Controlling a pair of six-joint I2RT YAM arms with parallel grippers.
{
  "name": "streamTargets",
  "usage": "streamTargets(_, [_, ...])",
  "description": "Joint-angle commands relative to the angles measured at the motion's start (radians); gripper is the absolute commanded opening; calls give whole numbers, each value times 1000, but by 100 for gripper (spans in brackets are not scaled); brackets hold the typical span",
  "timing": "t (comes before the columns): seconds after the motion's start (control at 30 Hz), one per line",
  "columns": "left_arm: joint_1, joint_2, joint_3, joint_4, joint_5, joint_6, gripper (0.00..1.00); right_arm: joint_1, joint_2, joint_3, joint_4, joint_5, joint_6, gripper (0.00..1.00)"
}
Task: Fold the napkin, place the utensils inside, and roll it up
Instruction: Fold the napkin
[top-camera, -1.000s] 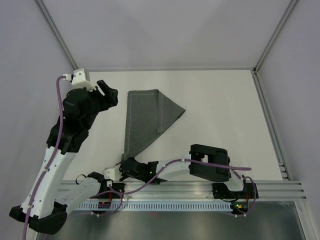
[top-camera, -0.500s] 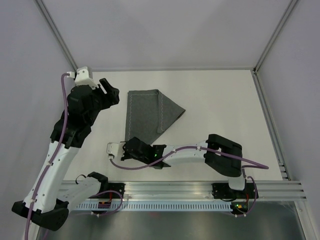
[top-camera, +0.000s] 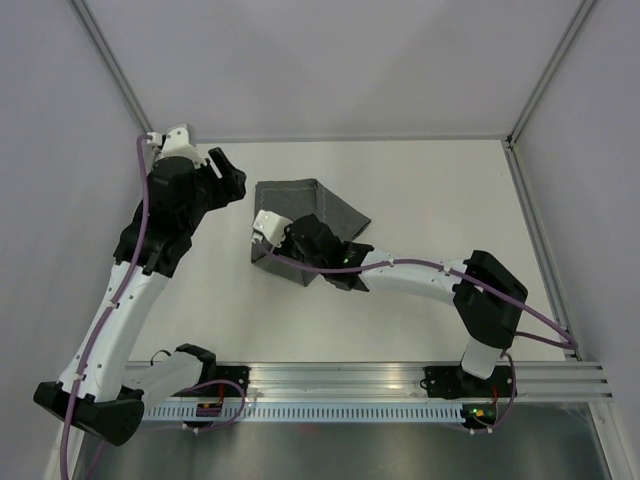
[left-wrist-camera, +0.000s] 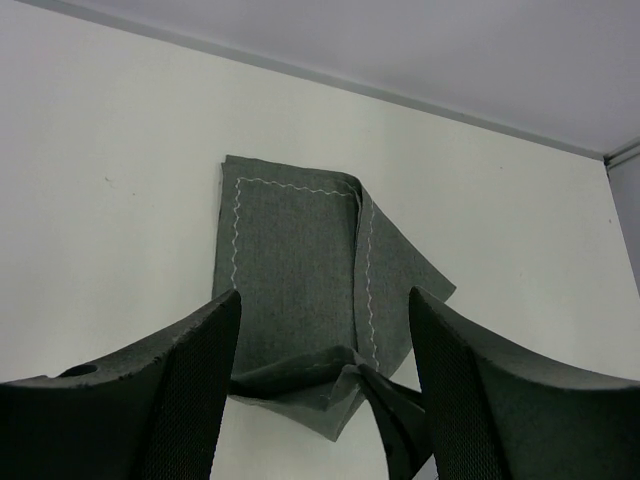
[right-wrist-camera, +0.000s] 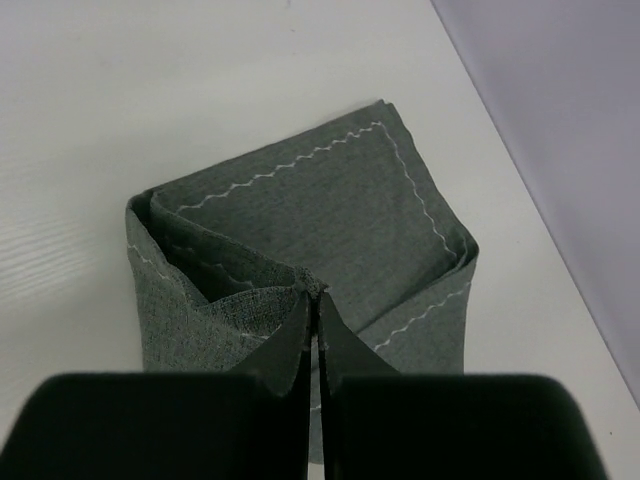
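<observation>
The dark grey napkin (top-camera: 305, 203) lies partly folded at the middle-left of the table. Its near part is lifted and doubled back over the flat far part. My right gripper (top-camera: 283, 252) is shut on a corner of the napkin (right-wrist-camera: 330, 200) and holds it raised, with the fingertips (right-wrist-camera: 315, 297) pinched together on the cloth. My left gripper (top-camera: 228, 172) is open and empty, hovering left of the napkin. In the left wrist view the napkin (left-wrist-camera: 295, 250) lies between and beyond the open fingers (left-wrist-camera: 180, 400). No utensils are in view.
The white table (top-camera: 430, 210) is bounded by a metal frame and grey walls at the back and sides. The right arm stretches across the table's middle from the near right. An aluminium rail runs along the near edge.
My right gripper has carried the napkin's near corner away from the near edge toward the back, folding the cloth over itself. My left gripper has shifted slightly farther back.
</observation>
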Motion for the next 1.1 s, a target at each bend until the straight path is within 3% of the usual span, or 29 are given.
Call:
streamTargets(0.0, [17, 21, 46, 50, 61, 15, 73, -34, -68, -6, -44, 21, 34, 0])
streamTargets(0.27, [35, 67, 51, 70, 113, 10, 73, -116, -117, -7, -79, 29, 54, 0])
streamTargets(1.07, [81, 137, 3, 132, 203, 6, 73, -193, -154, 31, -150, 79, 37, 0])
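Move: The right hand already holds the napkin's lifted near corner. The folded-in right flap, towards which it carries this, lies with its middle about 8 cm ahead, 10 cm to the right and 16 cm below. The napkin's far left corner is some 21 cm ahead, 11 cm left; the flap's outer right point about 10 cm ahead, 19 cm right. From the left hand the flap lies about 7 cm ahead, 20 cm right and 33 cm down. Still pinching the napkin's near corner in shut fingers, the right hand draws it to the right and forward over the napkin towards the folded-in right flap, about 10 cm in all, slowing as it goes and rising some 3 cm, while it turns roughly 13 degrees clockwise. The left hand, open and empty, eases about 4 cm forward and 2 cm down. ##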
